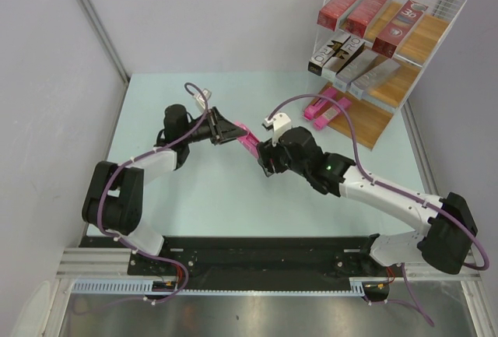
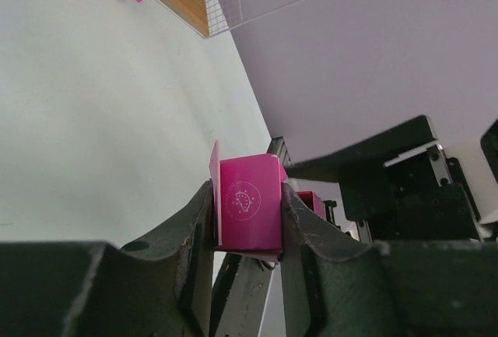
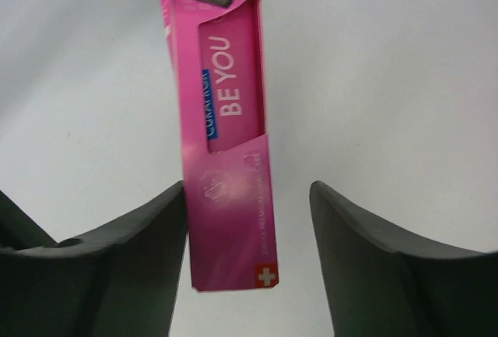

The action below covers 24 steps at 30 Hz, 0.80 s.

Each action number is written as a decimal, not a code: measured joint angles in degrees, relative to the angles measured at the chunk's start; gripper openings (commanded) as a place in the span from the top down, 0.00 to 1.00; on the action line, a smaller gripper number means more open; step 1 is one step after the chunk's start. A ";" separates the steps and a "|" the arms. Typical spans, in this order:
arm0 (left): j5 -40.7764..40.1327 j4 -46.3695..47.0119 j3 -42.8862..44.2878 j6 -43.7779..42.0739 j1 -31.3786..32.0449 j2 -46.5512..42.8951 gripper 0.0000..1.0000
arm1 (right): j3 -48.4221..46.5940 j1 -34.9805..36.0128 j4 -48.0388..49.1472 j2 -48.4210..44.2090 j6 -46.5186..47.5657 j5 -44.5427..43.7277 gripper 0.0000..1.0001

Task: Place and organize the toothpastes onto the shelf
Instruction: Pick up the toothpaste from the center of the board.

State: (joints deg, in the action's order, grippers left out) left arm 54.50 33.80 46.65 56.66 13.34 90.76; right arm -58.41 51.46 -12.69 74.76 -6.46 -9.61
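Note:
A bright pink toothpaste carton [image 1: 249,141] hangs above the table between the two arms. My left gripper [image 1: 232,131] is shut on its one end; in the left wrist view the carton's pink end face [image 2: 250,205] sits pinched between both fingers [image 2: 194,236]. My right gripper [image 1: 264,158] is open around the other end. In the right wrist view the carton [image 3: 226,158] lies beside the left finger [image 3: 148,228], with a clear gap to the right one. The shelf [image 1: 447,2] at the far right holds three dark red toothpastes [image 1: 366,6], silver-grey ones [image 1: 362,68] and two pink ones [image 1: 327,109].
The shelf's bottom wooden board [image 1: 369,123] has bare room to the right of the pink cartons. A grey wall post [image 1: 93,22] stands at the table's far left. Both arms' cables arc above the table's middle.

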 measured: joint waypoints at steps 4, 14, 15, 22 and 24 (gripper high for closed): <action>-0.50 5.92 -0.04 4.48 0.42 0.02 0.74 | 0.02 -2.01 0.17 -1.60 -2.19 -1.33 0.07; -15.85 34.07 -2.49 22.56 6.21 1.11 0.71 | 8.09 -13.00 5.20 -24.94 -19.02 2.12 0.00; -17.27 34.95 -2.54 22.99 7.39 1.20 0.71 | 9.46 -14.80 6.54 -27.65 -20.94 2.49 0.01; -31.93 37.09 -1.86 22.95 19.34 1.22 0.69 | 18.01 -25.94 15.85 -42.32 -34.14 9.70 0.00; -34.80 37.03 -1.01 22.75 21.55 1.31 0.68 | 18.14 -27.85 17.62 -42.36 -36.96 12.90 0.00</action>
State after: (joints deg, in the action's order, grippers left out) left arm 19.70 70.83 45.65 79.42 34.89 92.07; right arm -40.27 23.62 4.93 32.40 -43.42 3.29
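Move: The pink toothpaste is held slantwise between the hands: its middle lies about 4 cm back and 4 cm right of the left hand, which grips its far end, and some 3 cm ahead and 3 cm left of the right hand, whose fingers are already parting at the near end. The shelf's bottom board is roughly 20 cm ahead, 34 cm right and 15 cm below the left hand. Its two placed toothpastes lie about 22 cm ahead and 27 cm right of that hand, equally low. The right hand opens wide and comes free of the near end of the toothpaste, drawing off up some 17 cm and right about 15 cm while rolling nearly 60 degrees, so that its down-pointing fingers come up to aim slightly above level to the left. The left hand keeps its grip on the other end and carries the box up about 13 cm, then also to the right, tipping its fingers upward so that the free end swings round to face the gap between the open right fingers. ##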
